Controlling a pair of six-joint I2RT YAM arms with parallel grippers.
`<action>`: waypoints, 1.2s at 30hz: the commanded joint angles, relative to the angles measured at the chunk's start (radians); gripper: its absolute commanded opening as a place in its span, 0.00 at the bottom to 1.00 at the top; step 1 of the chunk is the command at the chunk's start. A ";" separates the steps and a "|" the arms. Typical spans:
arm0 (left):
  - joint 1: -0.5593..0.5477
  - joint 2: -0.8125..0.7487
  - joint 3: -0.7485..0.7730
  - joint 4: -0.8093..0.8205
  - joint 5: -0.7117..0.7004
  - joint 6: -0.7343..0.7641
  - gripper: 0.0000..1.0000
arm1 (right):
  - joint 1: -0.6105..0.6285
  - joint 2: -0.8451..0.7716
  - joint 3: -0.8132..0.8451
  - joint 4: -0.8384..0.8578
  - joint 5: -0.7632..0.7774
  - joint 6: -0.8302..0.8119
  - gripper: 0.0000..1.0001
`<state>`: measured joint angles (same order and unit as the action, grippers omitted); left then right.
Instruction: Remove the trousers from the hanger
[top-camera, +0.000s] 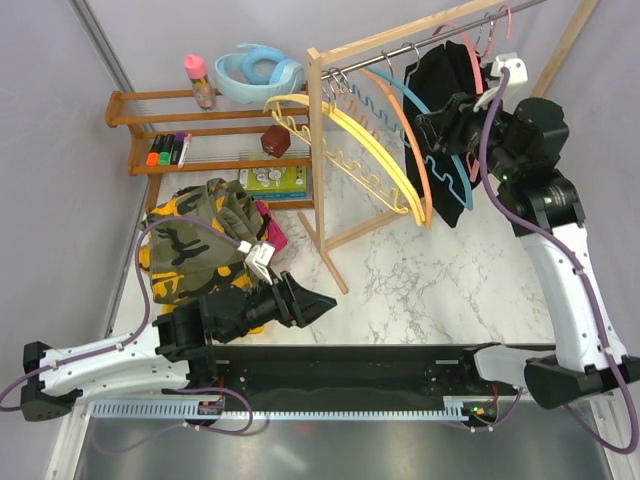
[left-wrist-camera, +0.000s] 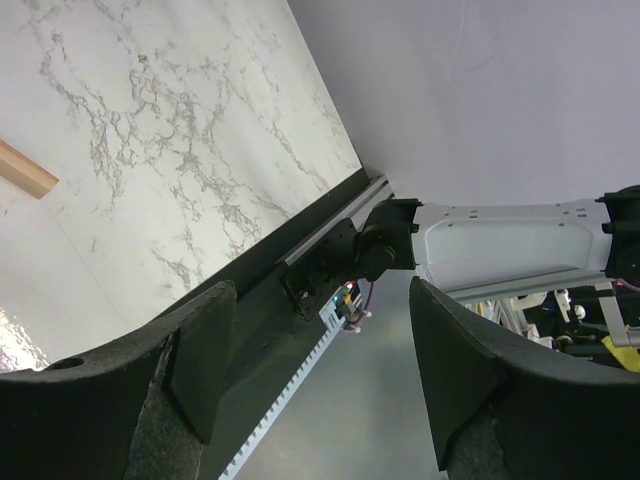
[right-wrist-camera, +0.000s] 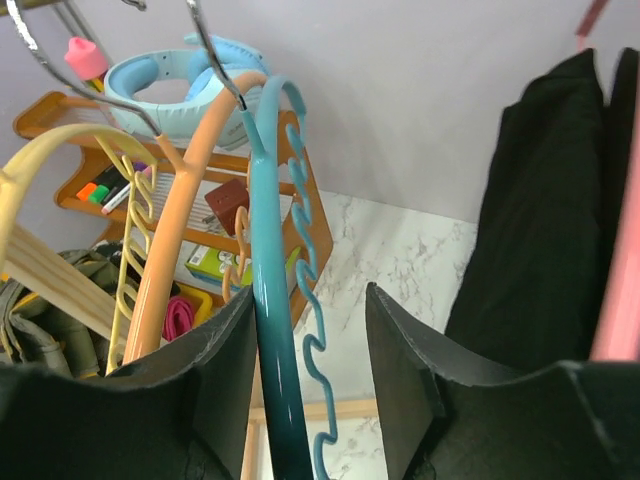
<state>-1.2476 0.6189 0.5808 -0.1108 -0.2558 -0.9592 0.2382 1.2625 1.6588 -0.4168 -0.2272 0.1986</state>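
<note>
Black trousers (top-camera: 440, 70) hang on a pink hanger (top-camera: 478, 55) at the right end of the rack's rail (top-camera: 400, 48). My right gripper (top-camera: 432, 135) is open in front of them. In the right wrist view its jaws (right-wrist-camera: 310, 300) straddle the empty blue hanger (right-wrist-camera: 272, 330), which lies against the left finger; the black trousers (right-wrist-camera: 540, 200) and the pink hanger (right-wrist-camera: 612, 300) are to the right. Camouflage trousers (top-camera: 190, 240) and magenta cloth (top-camera: 272, 232) lie piled on the table at the left. My left gripper (top-camera: 318, 303) is open and empty, raised near the table's front edge (left-wrist-camera: 320, 330).
Empty orange (top-camera: 415, 160) and yellow (top-camera: 360, 140) hangers hang left of the blue one. The rack's wooden post (top-camera: 318, 150) and foot stand mid-table. A wooden shelf (top-camera: 130, 110) at the back left holds markers, a pink bottle, a light blue ring and a green box.
</note>
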 joint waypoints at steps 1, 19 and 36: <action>-0.003 0.008 0.037 0.010 0.012 0.014 0.77 | 0.000 -0.086 0.038 -0.129 0.127 -0.004 0.54; -0.004 0.074 0.079 0.014 0.087 -0.006 0.77 | -0.007 0.046 0.392 -0.447 0.499 -0.077 0.50; -0.004 0.074 0.103 -0.001 0.145 0.017 0.77 | -0.178 0.150 0.369 -0.401 0.278 -0.087 0.53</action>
<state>-1.2476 0.6975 0.6392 -0.1223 -0.1276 -0.9600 0.0715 1.4624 2.0605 -0.8646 0.1059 0.1265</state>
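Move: The pink hanger nearest the right hand stands about 11 cm to its right and 3 cm ahead, roughly level with it. The blue hanger is still between the open right fingers, the orange one about 6 cm to the left and 1 cm ahead. The black trousers hang some 10 cm ahead and 6 cm right, about 5 cm lower. From the left hand the pink hanger is roughly 28 cm ahead, 33 cm right and 20 cm up. Fingers open, the right hand backs off the blue hanger, swings 12 cm right, turning clockwise, then forward around the pink hanger. ##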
